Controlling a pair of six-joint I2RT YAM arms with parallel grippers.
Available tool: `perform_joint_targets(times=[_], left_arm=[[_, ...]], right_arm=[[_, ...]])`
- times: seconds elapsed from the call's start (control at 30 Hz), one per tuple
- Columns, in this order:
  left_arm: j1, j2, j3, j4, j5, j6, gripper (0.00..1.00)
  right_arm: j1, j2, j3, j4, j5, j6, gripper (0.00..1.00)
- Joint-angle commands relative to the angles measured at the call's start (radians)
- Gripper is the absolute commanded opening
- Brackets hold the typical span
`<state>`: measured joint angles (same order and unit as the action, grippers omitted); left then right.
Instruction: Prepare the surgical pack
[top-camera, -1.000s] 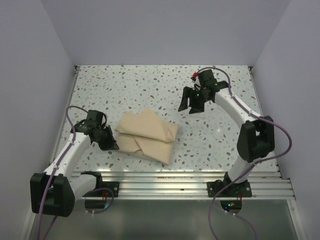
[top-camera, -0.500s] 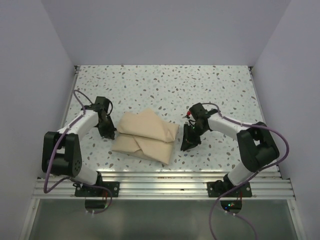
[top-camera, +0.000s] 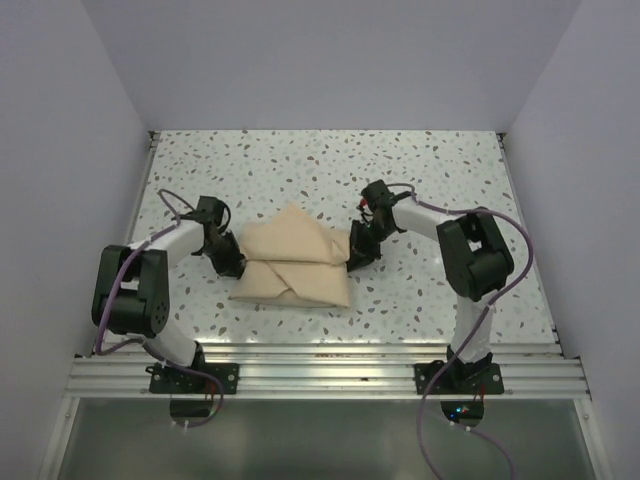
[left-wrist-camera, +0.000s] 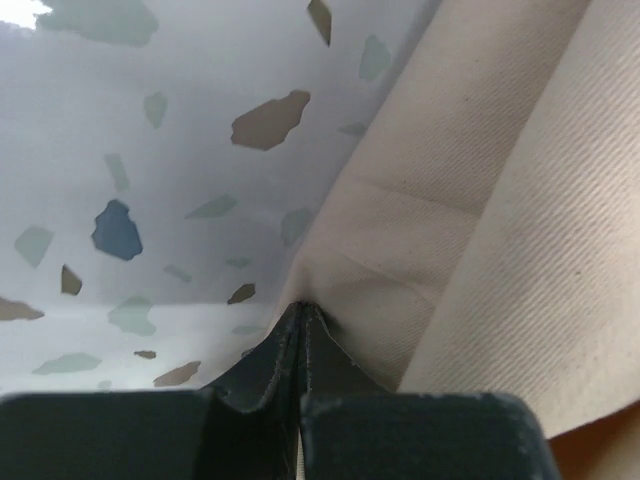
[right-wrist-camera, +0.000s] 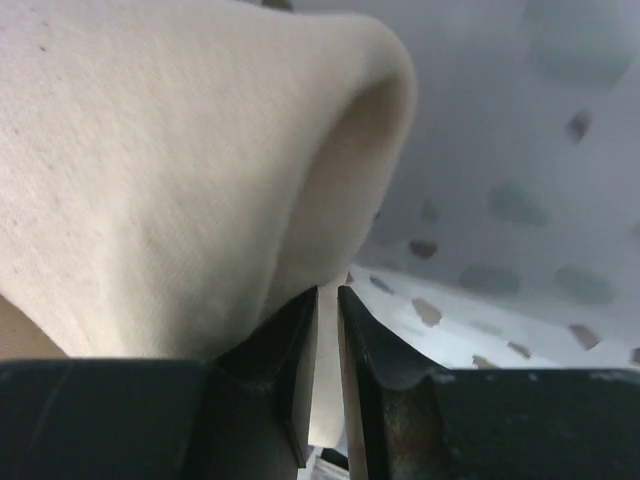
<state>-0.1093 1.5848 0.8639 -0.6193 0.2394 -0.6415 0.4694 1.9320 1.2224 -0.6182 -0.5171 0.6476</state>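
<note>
The surgical pack (top-camera: 292, 268) is a folded tan cloth bundle lying in the middle of the speckled table; nothing of what is inside it shows. My left gripper (top-camera: 235, 267) sits at the bundle's left edge. In the left wrist view the left gripper (left-wrist-camera: 300, 308) is shut, with a pucker of tan cloth (left-wrist-camera: 480, 200) pinched at its tips. My right gripper (top-camera: 356, 257) is at the bundle's right edge. Seen from the right wrist, the right gripper (right-wrist-camera: 327, 296) is slightly open around a fold of the cloth (right-wrist-camera: 150, 180), which fills the narrow gap between the jaws.
The speckled table (top-camera: 300, 165) is walled at the back and on both sides. A ribbed metal rail (top-camera: 320, 365) runs along the near edge, where both arm bases are bolted. Both arms reach low and inward toward the bundle.
The right arm came down from the back of the table to the bundle's right edge and nearly closed on the cloth. The left gripper moved in at the left edge. The bundle shifted and now lies squarer.
</note>
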Motion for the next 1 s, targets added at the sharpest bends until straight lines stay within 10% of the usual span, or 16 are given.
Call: perform_joint_targets(times=[0.0, 0.3, 0.43, 0.73, 0.97], left_arm=[[-0.049, 0.067, 0.076, 0.138, 0.158, -0.079, 0.00], [-0.044, 0.043, 0.178, 0.061, 0.058, -0.103, 0.00], [-0.036, -0.075, 0.118, 0.026, 0.072, -0.076, 0.09], [-0.010, -0.213, 0.067, -0.049, 0.034, -0.004, 0.24], [0.020, -0.201, 0.125, -0.051, 0.025, 0.046, 0.24]], right_arm=[[-0.014, 0.059, 0.167, 0.043, -0.063, 0.024, 0.21], [-0.146, 0.153, 0.423, -0.193, 0.043, -0.150, 0.31], [-0.153, 0.133, 0.535, -0.282, 0.143, -0.282, 0.53], [-0.153, 0.139, 0.728, -0.078, 0.155, -0.305, 0.81], [-0.155, 0.155, 0.794, -0.102, 0.140, -0.302, 0.83]])
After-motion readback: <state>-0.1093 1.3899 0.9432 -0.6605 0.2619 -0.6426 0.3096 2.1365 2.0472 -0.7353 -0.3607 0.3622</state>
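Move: The pack sits between the hands, fingertips of both low against its sides: its middle is about 13 cm to the left hand's right and 1 cm ahead, and about 14 cm to the right hand's left, level with it. The far flap's point stands some 13 cm beyond the pack's middle; the near fold's front edge lies about 10 cm nearer the robot than that middle. Both hands slide the pack forward, left about 5 cm, then open and lift away, the right reaching 22 cm. ##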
